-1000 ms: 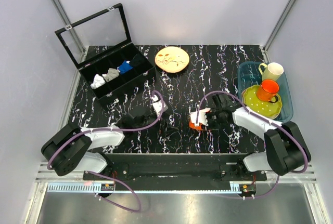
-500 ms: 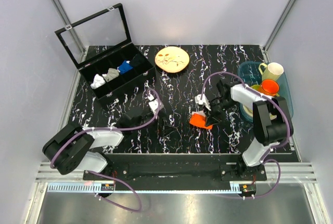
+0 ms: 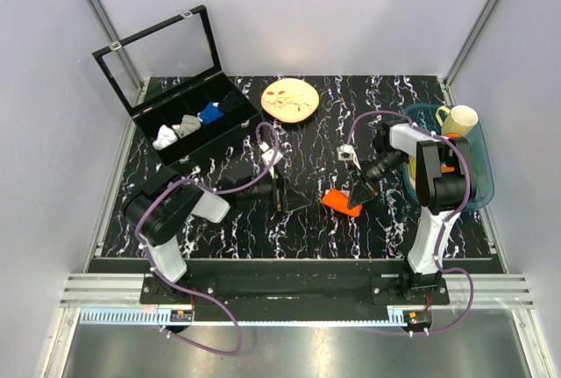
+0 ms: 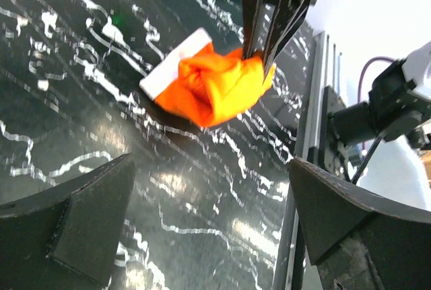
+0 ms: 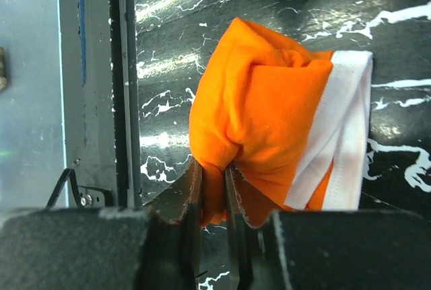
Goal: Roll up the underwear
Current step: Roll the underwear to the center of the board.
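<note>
The underwear (image 3: 337, 201) is a bunched orange bundle with a white band, lying on the black marbled table (image 3: 307, 132) right of centre. It also shows in the left wrist view (image 4: 212, 85) and the right wrist view (image 5: 269, 112). My right gripper (image 3: 358, 196) is shut on a fold of the orange fabric at the bundle's right edge; its jaws pinch the cloth in the right wrist view (image 5: 214, 186). My left gripper (image 3: 294, 196) is open and empty, low over the table, to the left of the bundle and apart from it.
An open black divided box (image 3: 188, 128) with small rolled garments stands at the back left. A patterned plate (image 3: 290, 100) lies at the back centre. A blue bin (image 3: 478, 176) at the right holds a yellow mug, an orange cup (image 3: 453, 146) and a green plate.
My right arm has swung so its gripper now reaches the underwear from the right, and the bundle has shifted slightly. My left gripper has moved right, toward the bundle.
</note>
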`<action>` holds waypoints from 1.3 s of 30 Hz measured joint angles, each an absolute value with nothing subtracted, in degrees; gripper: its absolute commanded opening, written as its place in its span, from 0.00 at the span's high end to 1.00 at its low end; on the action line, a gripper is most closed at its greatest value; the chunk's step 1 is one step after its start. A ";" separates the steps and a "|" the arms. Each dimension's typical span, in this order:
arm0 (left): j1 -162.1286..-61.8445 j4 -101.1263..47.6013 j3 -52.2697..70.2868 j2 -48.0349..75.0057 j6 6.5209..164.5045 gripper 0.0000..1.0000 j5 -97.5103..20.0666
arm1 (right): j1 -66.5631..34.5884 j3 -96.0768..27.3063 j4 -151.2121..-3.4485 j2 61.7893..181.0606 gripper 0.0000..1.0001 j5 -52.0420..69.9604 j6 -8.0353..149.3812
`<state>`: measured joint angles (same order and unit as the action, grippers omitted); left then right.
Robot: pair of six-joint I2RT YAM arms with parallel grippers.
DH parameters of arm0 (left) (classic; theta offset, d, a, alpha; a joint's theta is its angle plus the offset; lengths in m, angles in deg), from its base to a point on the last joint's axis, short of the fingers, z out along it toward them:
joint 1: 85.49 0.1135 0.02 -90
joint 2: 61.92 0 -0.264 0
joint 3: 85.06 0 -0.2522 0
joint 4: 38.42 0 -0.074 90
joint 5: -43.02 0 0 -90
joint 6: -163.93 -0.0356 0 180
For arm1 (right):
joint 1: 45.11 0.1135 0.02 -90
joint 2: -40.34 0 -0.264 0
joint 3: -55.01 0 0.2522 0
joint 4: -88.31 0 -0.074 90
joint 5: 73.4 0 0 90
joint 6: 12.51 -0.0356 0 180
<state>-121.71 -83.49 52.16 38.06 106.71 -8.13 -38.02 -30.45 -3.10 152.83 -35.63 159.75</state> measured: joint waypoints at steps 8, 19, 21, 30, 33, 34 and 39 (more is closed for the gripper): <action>-123.57 -79.55 39.81 46.02 108.06 0.01 -7.70 | -39.95 -34.50 -1.11 156.04 0.85 -35.23 152.84; -126.74 -65.80 28.36 54.48 105.00 0.01 -8.11 | -40.58 -34.45 -4.91 156.39 0.86 -30.91 142.63; -127.09 -64.21 26.55 55.09 104.89 0.01 -8.18 | -40.58 -34.45 -5.35 156.48 0.86 -30.49 141.52; -128.05 -61.94 21.08 58.39 105.75 0.01 -8.00 | -40.62 -34.45 -6.53 156.68 0.86 -29.31 139.33; -128.60 -60.54 18.31 59.88 105.46 0.01 -7.89 | -40.62 -34.45 -6.66 156.68 0.86 -29.20 139.09; -128.84 -59.82 17.45 60.20 105.22 0.01 -7.89 | -40.62 -34.47 -6.70 156.68 0.86 -29.07 139.07; -130.15 -56.36 13.98 61.54 102.97 0.01 -7.72 | -40.67 -34.45 -6.84 156.68 0.86 -28.50 139.00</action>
<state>-130.15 -56.36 13.98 61.54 102.97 -7.72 -40.67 -34.45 -6.84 156.68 -28.50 139.00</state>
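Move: The orange underwear, folded small and pinched at its right end by the right gripper, has its middle about 10 cm to the right of the open left hand, 1 cm ahead and some 5 cm lower. From the right hand it lies roughly 4 cm left, 1 cm back and 2 cm down. The round plate is about 27 cm ahead and 3 cm left of the left hand; the blue tub is some 10 cm ahead and 21 cm right of the right hand. Rightward and a little forward, the left hand reaches about 12 cm towards the underwear, sinking some 4 cm midway and then going on nearly level, until its wide-open fingers straddle the folded cloth, the nearer one against its side. The right hand keeps its pinch, easing 2 to 3 cm right and forward and slightly down while turning about 20 degrees. ##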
